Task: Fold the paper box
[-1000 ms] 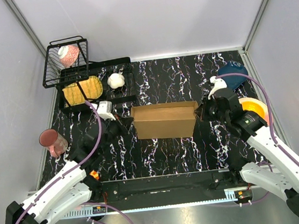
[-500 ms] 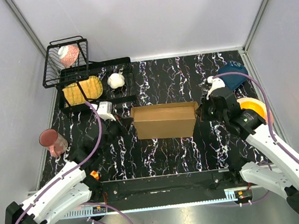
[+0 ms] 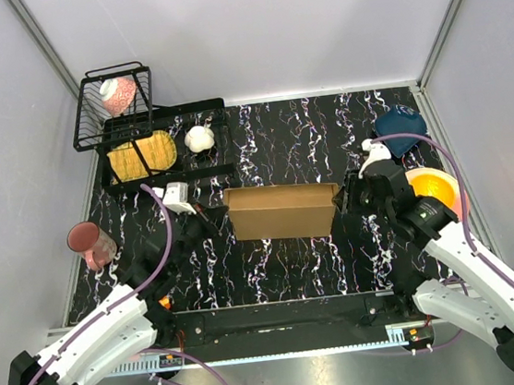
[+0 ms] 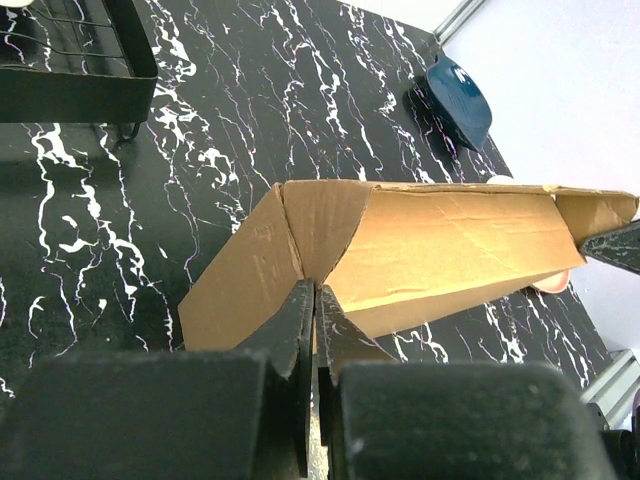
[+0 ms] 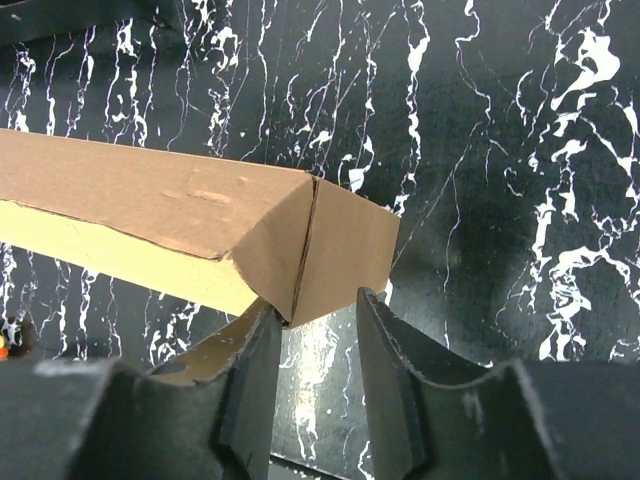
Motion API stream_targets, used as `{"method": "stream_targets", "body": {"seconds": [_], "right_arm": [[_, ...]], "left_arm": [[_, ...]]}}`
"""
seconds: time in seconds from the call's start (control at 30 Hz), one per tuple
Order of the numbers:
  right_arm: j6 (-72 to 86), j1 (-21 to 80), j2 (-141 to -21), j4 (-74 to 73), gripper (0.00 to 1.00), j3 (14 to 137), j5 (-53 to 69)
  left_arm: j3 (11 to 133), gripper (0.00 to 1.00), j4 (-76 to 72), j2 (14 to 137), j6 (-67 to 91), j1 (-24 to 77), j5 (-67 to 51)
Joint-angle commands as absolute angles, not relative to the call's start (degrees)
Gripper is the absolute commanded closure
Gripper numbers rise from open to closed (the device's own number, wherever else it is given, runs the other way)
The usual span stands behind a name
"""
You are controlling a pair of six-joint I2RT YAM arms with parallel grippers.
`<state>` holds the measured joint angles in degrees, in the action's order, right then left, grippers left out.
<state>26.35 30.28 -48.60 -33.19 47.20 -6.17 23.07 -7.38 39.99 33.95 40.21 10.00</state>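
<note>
The paper box is a long brown cardboard form lying across the middle of the black marbled table. My left gripper is at its left end. In the left wrist view the gripper is shut, its tips pinching the cardboard at the fold where the end flap meets the long side. My right gripper is at the box's right end. In the right wrist view it stands open around the lower corner of the box, and a loose cardboard tab rests on its left finger.
At the back left stand a black wire basket and a black rack holding a yellow item and a white object. A pink cup sits at the left edge. A blue bowl and an orange plate lie at the right.
My right gripper has gone from shut to open at the box's right end. The box has shifted slightly left, and its raised right flap still rests against the right gripper. The left gripper stays shut.
</note>
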Motion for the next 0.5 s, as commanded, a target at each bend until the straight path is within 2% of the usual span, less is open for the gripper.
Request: {"method": "stream_targets", "body": {"seconds": [0.0,0.13,0.27,0.4,0.47], "right_arm": [[27.7,30.1,-45.9,-36.5,0.56,47.4,-8.2],[28.2,30.1,-42.4,-36.0,0.43,49.9,-7.1],[28.5,30.1,-38.9,-35.1,0.35,52.4,-6.4],[26.9,30.1,-40.2,-33.9,0.34,54.1,-6.4],[26.3,30.1,-41.8,-33.4,0.38,54.1,-5.4]], "left_arm": [[21.7,1.00,-3.6,38.8,33.9,39.8,15.7],[22.0,1.00,-2.9,38.3,33.9,39.8,16.3],[22.2,1.00,-2.7,38.3,33.9,39.9,16.3],[22.7,1.00,-2.7,38.4,34.1,39.8,16.1],[22.9,1.00,-2.5,38.5,34.0,40.0,16.0]]}}
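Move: The paper box's middle lies about 14 cm to the right hand's left, some 1 cm ahead and 4 cm below. The blue pan stands roughly 22 cm ahead of the right hand and 21 cm to its right, and the orange bowl about 27 cm to its right and 4 cm ahead, both near table height. From the left hand the box's middle is around 15 cm right, 1 cm ahead and 4 cm below. Right fingers open wider and rise about 7 cm off the box's right end; left keeps pinching, easing 1 cm left. ##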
